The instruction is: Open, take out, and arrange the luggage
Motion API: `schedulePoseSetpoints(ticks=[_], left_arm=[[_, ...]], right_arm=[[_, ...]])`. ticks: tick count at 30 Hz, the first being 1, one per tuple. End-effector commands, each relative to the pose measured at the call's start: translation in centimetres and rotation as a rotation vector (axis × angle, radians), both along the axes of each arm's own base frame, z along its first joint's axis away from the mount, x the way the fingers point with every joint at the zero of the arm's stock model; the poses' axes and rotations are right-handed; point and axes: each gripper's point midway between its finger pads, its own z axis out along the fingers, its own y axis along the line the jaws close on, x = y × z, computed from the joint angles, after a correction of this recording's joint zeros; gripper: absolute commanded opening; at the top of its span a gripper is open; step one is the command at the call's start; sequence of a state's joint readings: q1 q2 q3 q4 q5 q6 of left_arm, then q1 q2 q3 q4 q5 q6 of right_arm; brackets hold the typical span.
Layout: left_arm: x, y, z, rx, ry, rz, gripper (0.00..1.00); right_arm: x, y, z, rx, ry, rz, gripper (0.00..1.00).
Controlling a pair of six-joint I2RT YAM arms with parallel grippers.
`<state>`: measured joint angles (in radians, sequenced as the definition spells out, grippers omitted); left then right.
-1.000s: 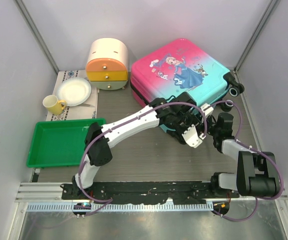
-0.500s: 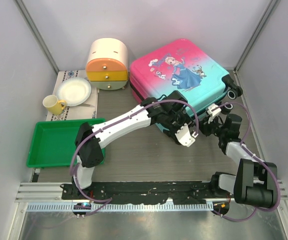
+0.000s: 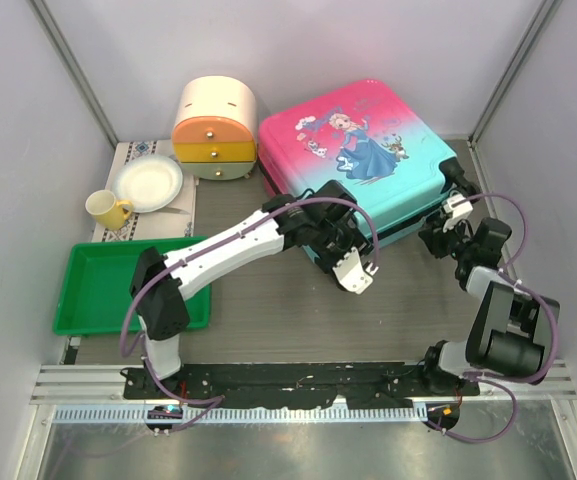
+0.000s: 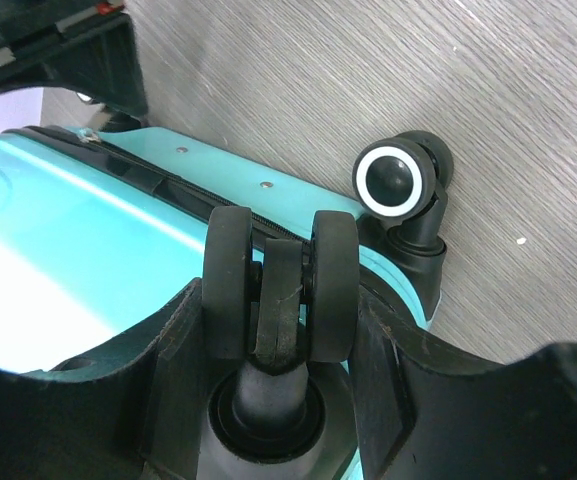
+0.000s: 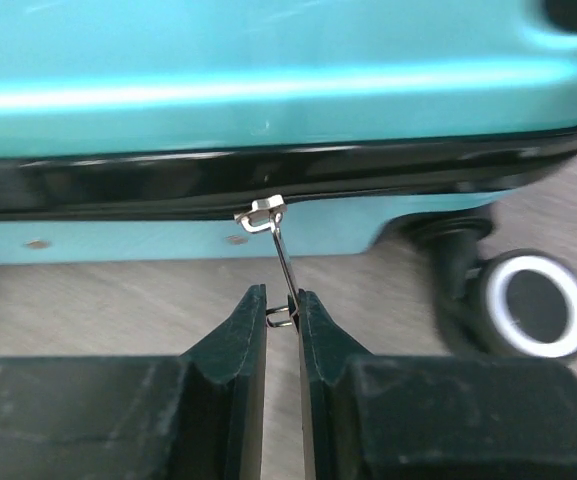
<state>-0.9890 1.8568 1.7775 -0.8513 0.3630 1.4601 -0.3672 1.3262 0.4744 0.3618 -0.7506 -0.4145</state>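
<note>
The luggage [image 3: 368, 145], pink and turquoise with a princess print, lies flat at the back right of the table. My left gripper [image 3: 330, 250] is at its near left corner. The left wrist view shows that gripper [image 4: 281, 318] shut on a black double wheel [image 4: 281, 285], one finger on each side. My right gripper [image 3: 436, 228] is at the suitcase's near right edge. In the right wrist view this gripper [image 5: 283, 300] pinches the thin metal zip pull [image 5: 281, 255], which hangs from the slider [image 5: 260, 213] on the black zip line.
A round cream-and-orange drawer box [image 3: 215, 128] stands left of the suitcase. A green tray [image 3: 118, 285] lies at the left, with a white plate [image 3: 148, 182] and a yellow cup [image 3: 108, 209] on a mat behind it. Walls close in on both sides.
The suitcase has shifted a little to the left and turned a little. My left gripper moved left with the wheel. My right gripper travelled right and back along the zip.
</note>
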Motion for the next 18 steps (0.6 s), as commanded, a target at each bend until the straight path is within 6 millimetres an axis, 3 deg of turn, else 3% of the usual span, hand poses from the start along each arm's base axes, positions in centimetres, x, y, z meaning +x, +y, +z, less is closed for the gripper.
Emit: schedulePoseSetpoints(ticks=[1,5,11,18], left_arm=[[-0.5,6.8,-1.5,0.171,0.092,0.100,0.00],[-0.1,8.1,-1.9,0.192,0.103,0.119,0.00],[0.4,10.3,-2.5,0.233,0.112,0.138,0.00],[1.1,13.8,-3.8,0.291,0.124,0.135,0.00]], right_arm=[[4.3,-6.9,4.8,-0.098,-0.199,-0.191,0.01],[5.4,-10.4,6.3,-0.107,-0.280,-0.286,0.01],[6.4,-14.1,6.2,-0.105,-0.319,-0.291,0.01],[8.6,-14.9,6.4,-0.078,-0.336,-0.186,0.01]])
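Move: The right fingers hold the zipper pull, its slider some 3 cm ahead on the luggage's seam. The luggage's lower right wheel lies about 5 cm ahead, 6 cm to the right and 5 cm below; the upper right wheel is some 7 cm ahead, 7 cm right and 10 cm above. The left hand grips the upper near wheel; from it the lower right wheel is about 7 cm ahead, 26 cm right and 14 cm below, the lower near wheel 3 cm back, 5 cm right and 14 cm below. Keeping its pinch on the zipper pull, the right hand draws it briskly along the seam to the right and forward, about 12 cm in all, past the lower right wheel towards the luggage's right corner, rising slightly towards the end as the fingertips tip up some 10 degrees. Meanwhile the left hand keeps its grip on the upper near wheel and drags it about 4 cm to the left, against the zipper pull's direction. ##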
